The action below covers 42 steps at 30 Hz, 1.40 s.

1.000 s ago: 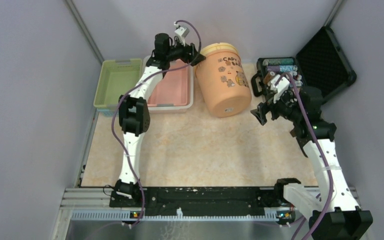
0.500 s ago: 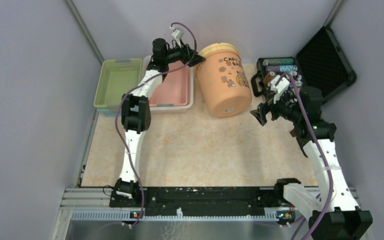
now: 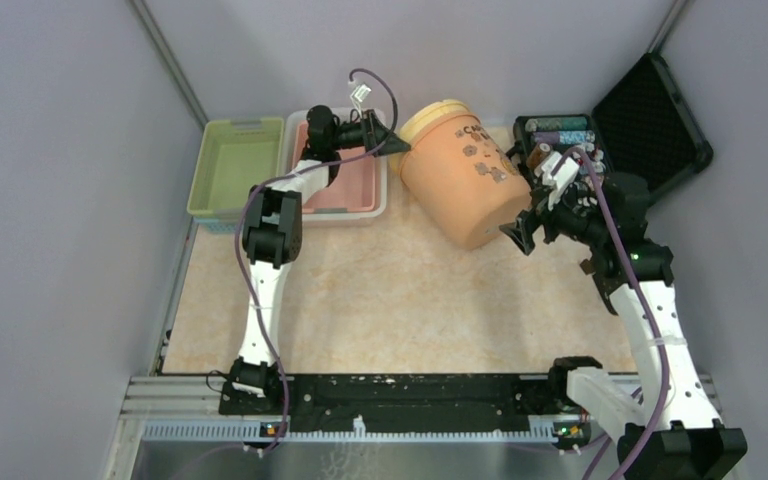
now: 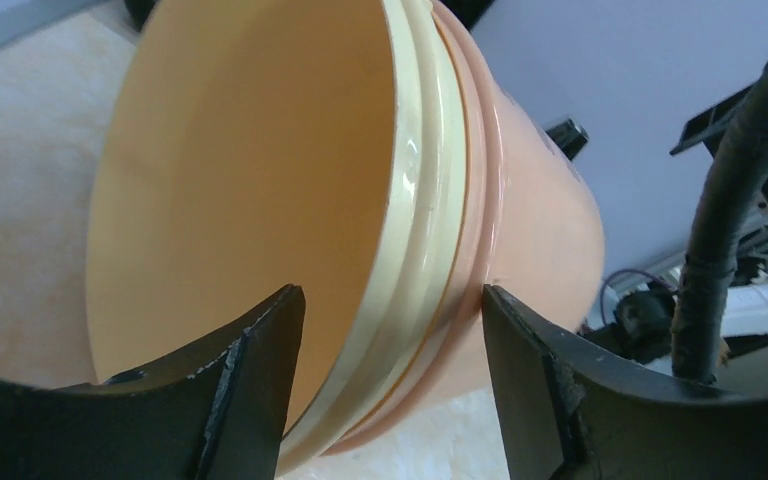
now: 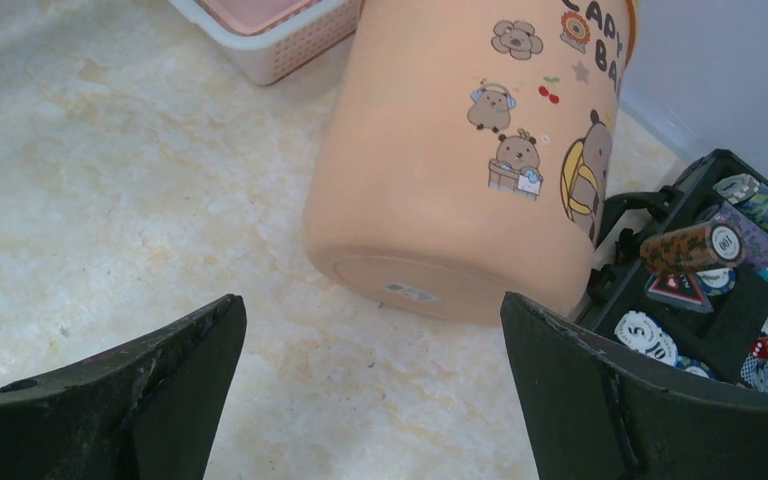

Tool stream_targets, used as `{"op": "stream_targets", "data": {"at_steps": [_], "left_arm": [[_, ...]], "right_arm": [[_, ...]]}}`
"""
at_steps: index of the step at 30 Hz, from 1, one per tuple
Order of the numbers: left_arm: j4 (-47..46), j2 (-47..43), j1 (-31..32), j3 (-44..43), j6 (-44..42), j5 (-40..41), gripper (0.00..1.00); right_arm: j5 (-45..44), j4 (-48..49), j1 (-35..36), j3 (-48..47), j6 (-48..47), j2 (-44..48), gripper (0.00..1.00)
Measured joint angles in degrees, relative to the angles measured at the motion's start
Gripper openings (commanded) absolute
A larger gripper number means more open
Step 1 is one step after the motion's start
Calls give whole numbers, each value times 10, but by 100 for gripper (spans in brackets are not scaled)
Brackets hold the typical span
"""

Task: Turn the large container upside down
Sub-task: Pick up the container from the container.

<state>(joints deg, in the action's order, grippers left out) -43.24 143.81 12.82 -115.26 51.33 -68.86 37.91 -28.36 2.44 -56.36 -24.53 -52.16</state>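
The large container (image 3: 460, 185) is an orange bucket with cartoon animals and a cream rim. It lies tilted at the back of the table, mouth toward the back left, base toward the front right. My left gripper (image 3: 397, 145) straddles its rim, one finger inside the mouth and one against the outer wall. In the left wrist view the container (image 4: 260, 180) fills the frame, and a gap shows between the inner finger and the rim at my left gripper (image 4: 392, 320). My right gripper (image 3: 520, 232) stands open just off the base; the container (image 5: 450, 150) lies beyond my right gripper (image 5: 372, 330).
A green basket (image 3: 228, 170) and a pink basket (image 3: 345, 185) sit at the back left, beside the left arm. An open black case (image 3: 560, 135) with patterned rolls stands just right of the container, its lid (image 3: 650, 115) raised. The case (image 5: 720, 300) nearly touches the container.
The left gripper dropped over the container's rim and its jaws narrowed. The container tipped further, its base swinging right toward the right gripper, which stayed put.
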Motion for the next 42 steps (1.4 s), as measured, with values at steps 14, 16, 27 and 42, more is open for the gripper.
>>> {"op": "stream_targets", "data": {"at_steps": [14, 16, 27, 42], "left_arm": [[-95, -134, 16, 169, 85, -41, 25], [-94, -152, 19, 180, 81, -46, 22], [179, -227, 70, 186, -161, -12, 27], [407, -292, 103, 162, -284, 113, 0]], "right_arm": [[56, -47, 0, -38, -9, 15, 99], [61, -53, 0, -42, -9, 15, 99], [80, -60, 5, -57, -7, 19, 99], [64, -60, 21, -57, -7, 22, 99]]}}
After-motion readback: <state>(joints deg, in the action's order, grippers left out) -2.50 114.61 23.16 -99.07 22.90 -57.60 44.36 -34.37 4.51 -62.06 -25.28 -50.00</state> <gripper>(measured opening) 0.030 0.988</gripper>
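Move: The left hand's parted fingers straddle the left edge of the large container's rim. The container lies on its side, its middle about 13 cm to the right, 4 cm back and 7 cm below. The pink basket is some 14 cm to the left, 3 cm ahead and 17 cm lower; the black case about 35 cm to the right, 3 cm ahead and 16 cm lower. From the right hand, the container is roughly 19 cm ahead, 12 cm left and 14 cm below. With one finger inside the mouth and one outside, the left hand draws back towards the robot about 12 cm, rising some 6 cm and drifting right, while its fingers narrow, briefly part a little, then close to pinch the rim. It ends rolled a little over 10 degrees. The open, empty right hand backs off about 3 cm and rises as much, easing left. ##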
